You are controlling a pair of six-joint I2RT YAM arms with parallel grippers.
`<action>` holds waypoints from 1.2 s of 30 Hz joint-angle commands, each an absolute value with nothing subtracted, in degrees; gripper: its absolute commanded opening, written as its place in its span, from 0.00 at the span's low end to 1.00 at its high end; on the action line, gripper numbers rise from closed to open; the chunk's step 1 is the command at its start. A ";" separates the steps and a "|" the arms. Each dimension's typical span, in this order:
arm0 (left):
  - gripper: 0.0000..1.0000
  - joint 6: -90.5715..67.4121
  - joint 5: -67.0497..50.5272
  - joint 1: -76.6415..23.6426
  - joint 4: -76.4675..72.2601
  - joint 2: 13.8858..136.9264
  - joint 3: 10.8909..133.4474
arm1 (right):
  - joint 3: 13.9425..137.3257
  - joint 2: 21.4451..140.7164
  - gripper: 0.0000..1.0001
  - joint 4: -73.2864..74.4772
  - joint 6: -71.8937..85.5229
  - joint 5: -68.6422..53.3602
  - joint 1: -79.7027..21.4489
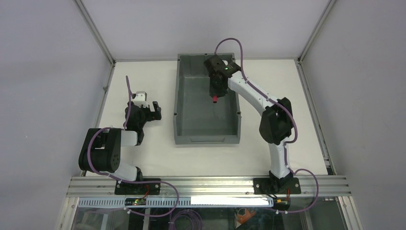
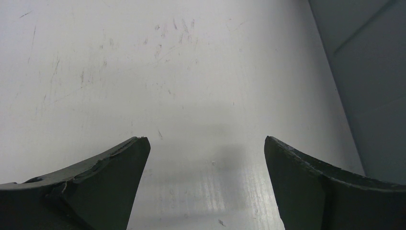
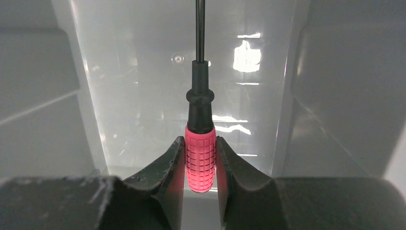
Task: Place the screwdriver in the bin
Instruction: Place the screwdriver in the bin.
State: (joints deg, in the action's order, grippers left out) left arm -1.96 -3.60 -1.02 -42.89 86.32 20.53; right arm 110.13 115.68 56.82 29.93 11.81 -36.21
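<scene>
The screwdriver [image 3: 200, 158] has a red gridded handle, a black collar and a thin dark shaft pointing away from the wrist camera. My right gripper [image 3: 200, 143] is shut on its red handle, both fingers pressed against its sides. From above, the right gripper [image 1: 216, 96] hangs inside the dark grey bin [image 1: 179, 115], over the far half of its floor, with the red screwdriver [image 1: 215, 99] handle showing at its tip. The bin's walls [image 3: 43, 96] rise on both sides in the right wrist view. My left gripper [image 2: 206, 141] is open above bare table, left of the bin.
The bin's outer wall [image 2: 373, 86] shows at the right edge of the left wrist view. White enclosure walls stand around the table [image 1: 143, 158]. The left arm [image 1: 107, 151] sits folded at the near left.
</scene>
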 commanded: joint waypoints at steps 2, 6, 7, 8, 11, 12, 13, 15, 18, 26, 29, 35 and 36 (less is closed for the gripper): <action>0.99 -1.33 -4.97 -0.62 -47.20 86.34 21.36 | 114.42 119.04 0.13 55.55 31.73 14.10 -37.11; 0.99 -1.32 -5.03 -0.62 -47.20 86.30 21.36 | 115.11 122.06 0.13 55.27 31.95 14.00 -37.31; 0.99 -1.32 -5.01 -0.62 -47.24 86.31 21.36 | 115.25 122.67 0.13 55.16 31.95 14.07 -37.39; 0.99 -1.32 -5.01 -0.60 -47.20 86.31 21.36 | 115.38 123.30 0.13 55.07 32.02 14.10 -37.35; 0.99 -1.32 -4.99 -0.62 -47.20 86.30 21.36 | 115.81 125.02 0.13 54.78 32.10 13.56 -37.27; 0.99 -1.36 -5.01 -0.62 -47.21 86.31 21.36 | 115.84 125.49 0.13 54.57 32.20 13.38 -37.28; 0.99 -1.32 -5.03 -0.62 -47.21 86.26 21.36 | 115.84 125.90 0.13 54.32 32.32 13.24 -37.29; 0.99 -1.32 -5.00 -0.62 -47.20 86.31 21.36 | 115.91 127.01 0.13 53.92 32.47 12.94 -37.30; 0.99 -1.32 -5.01 -0.62 -47.22 86.30 21.36 | 115.93 128.37 0.13 53.47 32.48 12.76 -37.24; 0.99 -1.32 -5.05 -0.62 -47.20 86.33 21.36 | 115.76 130.83 0.16 52.60 32.00 11.17 -37.31; 0.99 -1.32 -4.99 -0.62 -47.22 86.31 21.36 | 115.67 131.33 0.17 52.15 31.65 10.16 -37.28; 0.99 -1.32 -5.02 -0.62 -47.24 86.29 21.36 | 115.75 132.25 0.21 52.06 31.18 8.98 -37.19; 0.99 -1.32 -5.01 -0.62 -47.20 86.31 21.36 | 115.75 132.39 0.23 52.04 31.18 8.90 -37.18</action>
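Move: The right hand grips the red handle of the screwdriver over the bin, shaft pointing forward. The middle of the bin floor lies some 13 cm below this hand, about 1 cm ahead and 3 cm to its left. The bin's right wall is about 9 cm to its right and the left wall about 16 cm to its left, both 1 cm ahead and their middles some 8 cm lower. From the left hand, the bin floor's middle is roughly 29 cm right, 4 cm ahead and 2 cm lower. Still pinching the handle between both fingertips, the right hand lowers the screwdriver about 11 cm down into the bin towards its floor, easing left by a couple of centimetres on the way. The descent slows almost to nothing near the bottom; the wrist tips some 10 degrees more steeply downward, and the fingers keep their hold. ##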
